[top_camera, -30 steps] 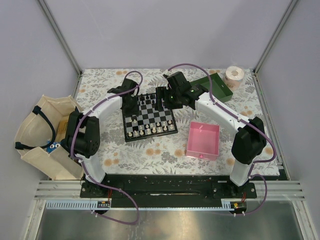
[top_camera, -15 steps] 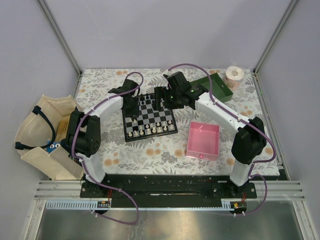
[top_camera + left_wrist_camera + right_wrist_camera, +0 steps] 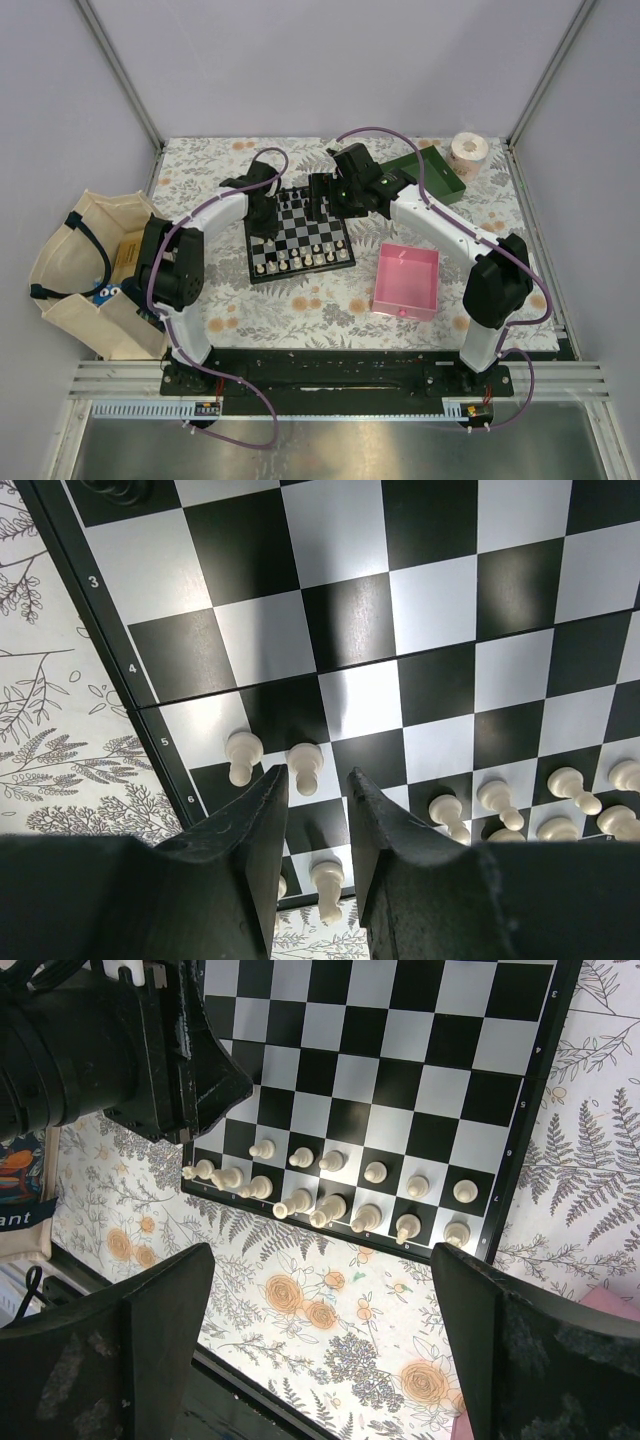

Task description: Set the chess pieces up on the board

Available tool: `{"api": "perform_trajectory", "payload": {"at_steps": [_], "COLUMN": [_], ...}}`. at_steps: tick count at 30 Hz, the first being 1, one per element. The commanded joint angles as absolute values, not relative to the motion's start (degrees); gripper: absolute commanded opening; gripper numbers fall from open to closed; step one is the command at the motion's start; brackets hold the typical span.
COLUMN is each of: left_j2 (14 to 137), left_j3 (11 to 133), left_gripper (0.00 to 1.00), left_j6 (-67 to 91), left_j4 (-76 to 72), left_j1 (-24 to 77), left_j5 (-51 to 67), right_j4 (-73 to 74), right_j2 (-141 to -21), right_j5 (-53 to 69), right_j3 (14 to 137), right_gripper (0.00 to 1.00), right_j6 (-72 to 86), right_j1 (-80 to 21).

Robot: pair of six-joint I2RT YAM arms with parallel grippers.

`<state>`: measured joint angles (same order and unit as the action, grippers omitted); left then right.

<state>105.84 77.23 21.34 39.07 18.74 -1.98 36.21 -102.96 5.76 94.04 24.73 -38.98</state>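
Observation:
The board point(image 3: 300, 232) lies mid-table, with cream-white chess pieces point(image 3: 303, 258) in its two near rows and black ones point(image 3: 291, 199) at its far side. My left gripper point(image 3: 262, 212) hovers over the board's left part. In the left wrist view the board point(image 3: 350, 630) fills the frame, and the gripper point(image 3: 315, 780) shows a narrow gap with nothing in it, its tips beside a white pawn point(image 3: 305, 768). My right gripper point(image 3: 322, 197) hangs above the board's far middle. In its own view it point(image 3: 322, 1255) gapes wide and empty over the white pieces point(image 3: 375, 1171).
A pink tray point(image 3: 406, 281) sits right of the board and a green tray point(image 3: 430, 172) at the back right beside a tape roll point(image 3: 468, 152). A cloth bag point(image 3: 85, 270) hangs off the table's left edge.
The right gripper's jaws have spread wider. The left gripper's jaws have narrowed a little, and the left arm has shifted slightly over the board.

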Motion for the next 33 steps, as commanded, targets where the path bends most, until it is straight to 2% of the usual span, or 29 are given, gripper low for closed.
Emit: {"api": "perform_trajectory", "payload": {"at_steps": [1, 7, 17, 25, 33], "left_j2": [106.7, 107.1, 107.2, 107.3, 106.9], "left_j3": [78.5, 78.2, 78.0, 77.4, 77.0], "left_gripper": [0.34, 0.33, 0.23, 0.21, 0.1], "left_j6": [20.8, 21.1, 21.0, 20.9, 20.9], "left_j4": [38.3, 38.2, 38.2, 38.2, 38.2], "left_j1": [18.8, 18.8, 18.8, 18.7, 18.8], "left_j5": [-2.2, -2.1, -2.2, -2.5, -3.2], "right_j4": [34.6, 34.5, 34.5, 34.5, 34.6], "right_j2": [-102.8, -103.0, -103.3, -103.0, -103.0], "right_j5": [7.0, 7.3, 7.6, 7.5, 7.6], "right_j3": [94.6, 94.6, 94.8, 94.3, 94.5], "right_gripper": [1.0, 0.99, 1.0, 0.99, 1.0], "right_j6": [25.0, 25.0, 24.8, 24.9, 24.7], "right_j1": [-38.6, -38.7, -38.6, -38.5, -38.5]}}
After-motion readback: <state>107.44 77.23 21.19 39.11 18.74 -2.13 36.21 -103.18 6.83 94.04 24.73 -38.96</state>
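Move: The white pawn to be gripped stands almost directly under the left fingertips, about 2 cm down. Another white pawn is about 2 cm to its left and level with it. The nearest pawn of the standing row is some 3 cm right and 3 cm back, and a back-rank piece is about 6 cm behind. From the right hand the pawn lies about 13 cm left, 2 cm ahead and 16 cm down. The left hand sinks about 1 cm over the pawn, then stays there while its fingers close around the head. ##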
